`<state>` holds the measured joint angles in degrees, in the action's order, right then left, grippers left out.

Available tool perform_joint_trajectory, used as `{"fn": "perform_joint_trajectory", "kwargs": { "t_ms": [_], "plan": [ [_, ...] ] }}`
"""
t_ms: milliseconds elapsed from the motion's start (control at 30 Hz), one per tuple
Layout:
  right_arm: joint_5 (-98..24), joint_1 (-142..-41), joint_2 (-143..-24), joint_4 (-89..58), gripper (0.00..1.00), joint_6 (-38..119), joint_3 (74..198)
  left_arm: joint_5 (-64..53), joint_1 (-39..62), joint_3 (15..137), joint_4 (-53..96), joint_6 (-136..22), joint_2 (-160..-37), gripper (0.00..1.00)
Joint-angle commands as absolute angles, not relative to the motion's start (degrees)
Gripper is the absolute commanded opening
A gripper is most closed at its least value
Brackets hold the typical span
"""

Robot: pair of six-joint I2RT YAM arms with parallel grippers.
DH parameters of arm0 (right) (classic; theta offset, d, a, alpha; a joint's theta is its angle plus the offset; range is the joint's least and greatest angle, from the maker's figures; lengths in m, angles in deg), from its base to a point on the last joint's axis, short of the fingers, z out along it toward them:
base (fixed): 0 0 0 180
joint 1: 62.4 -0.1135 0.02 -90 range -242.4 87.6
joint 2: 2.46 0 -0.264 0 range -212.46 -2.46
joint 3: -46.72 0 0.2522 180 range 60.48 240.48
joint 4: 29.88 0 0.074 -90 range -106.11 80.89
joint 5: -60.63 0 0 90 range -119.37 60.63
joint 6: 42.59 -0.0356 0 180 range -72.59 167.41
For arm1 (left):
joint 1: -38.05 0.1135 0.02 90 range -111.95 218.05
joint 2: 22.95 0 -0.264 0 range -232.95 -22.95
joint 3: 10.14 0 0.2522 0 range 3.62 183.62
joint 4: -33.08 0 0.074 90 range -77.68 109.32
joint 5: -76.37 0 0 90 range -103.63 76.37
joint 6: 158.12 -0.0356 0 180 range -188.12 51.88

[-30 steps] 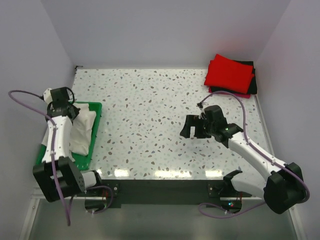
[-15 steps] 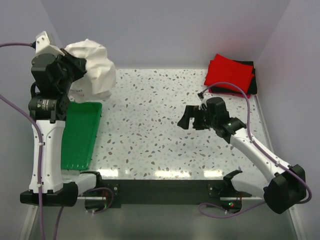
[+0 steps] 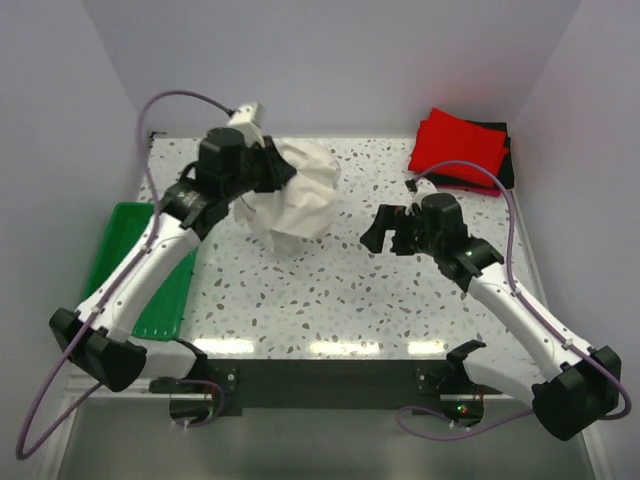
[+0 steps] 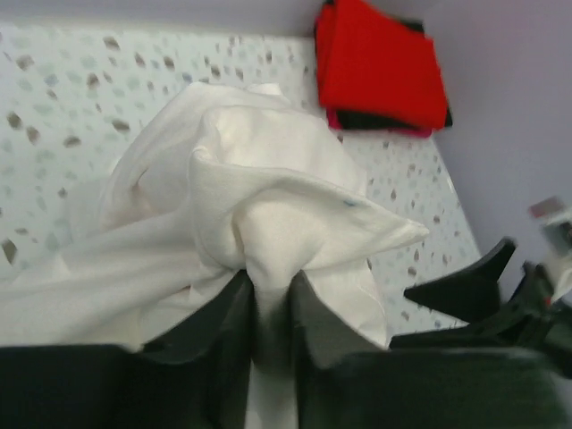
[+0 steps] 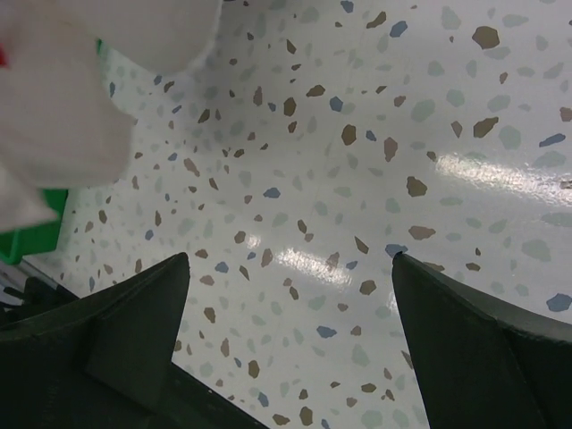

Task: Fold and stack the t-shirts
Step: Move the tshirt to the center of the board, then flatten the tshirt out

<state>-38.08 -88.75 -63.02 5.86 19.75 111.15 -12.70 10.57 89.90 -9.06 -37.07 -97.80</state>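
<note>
My left gripper (image 3: 283, 172) is shut on a bunched cream-white t-shirt (image 3: 300, 195), which hangs above the back middle of the table. In the left wrist view a fold of that t-shirt (image 4: 268, 179) is pinched between the jaws of the left gripper (image 4: 271, 281). My right gripper (image 3: 385, 232) stands open to the right of the bundle, apart from it. In the right wrist view the right gripper (image 5: 290, 259) has only bare tabletop between its fingers, with the cream t-shirt (image 5: 63, 116) at upper left. A folded red t-shirt (image 3: 460, 148) lies on a black one (image 3: 505, 168) at the back right corner.
A green tray (image 3: 125, 265) sits at the table's left edge, partly under my left arm. Walls close in the table on the left, back and right. The red and black stack (image 4: 380, 63) lies beyond the bundle in the left wrist view.
My left arm lifted the cream t-shirt out of the green tray and swung it right, over the table's middle. My right gripper moved slightly toward the back, still open.
</note>
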Motion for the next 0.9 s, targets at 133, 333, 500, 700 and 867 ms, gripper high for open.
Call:
{"fn": "perform_joint_trajectory", "kwargs": {
  "t_ms": [133,333,500,700,867],
  "plan": [
    [-33.5,-88.9,-62.4,4.9,0.99,18.4,107.2,-5.9,7.5,62.4,5.6,-30.0,-96.2,0.55],
    [-34.2,-88.9,-67.0,0.6,0.99,17.5,104.3,-8.2,7.4,49.4,6.8,-24.8,-92.7,0.53],
    [-35.3,-88.9,-70.4,-2.0,0.99,16.9,102.7,-10.9,7.3,42.4,4.6,-21.5,-91.3,0.50],
    [-35.6,-88.9,-71.5,-5.1,0.98,15.3,97.6,-18.6,7.3,35.8,2.7,-17.5,-84.5,0.52],
    [-34.2,-89.2,-74.4,-8.2,0.94,15.1,94.4,-10.4,7.2,33.9,9.3,-19.2,-84.7,0.53]
  ]
}}
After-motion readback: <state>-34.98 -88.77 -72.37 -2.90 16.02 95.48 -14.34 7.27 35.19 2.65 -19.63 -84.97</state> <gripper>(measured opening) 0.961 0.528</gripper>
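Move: The left hand holds the bunched white t-shirt high over the table; the board's centre, its goal, lies about 36 cm below, 7 cm back and 8 cm to its right. The emptied green bin is some 39 cm left and 11 cm back, the red shirt stack roughly 26 cm ahead and 48 cm right. From the right hand the board's centre lies about 10 cm left, 1 cm back and 19 cm below. Left hand opens, releasing the t-shirt, plunging about 30 cm and drawing back; open right hand sinks 14 cm. ##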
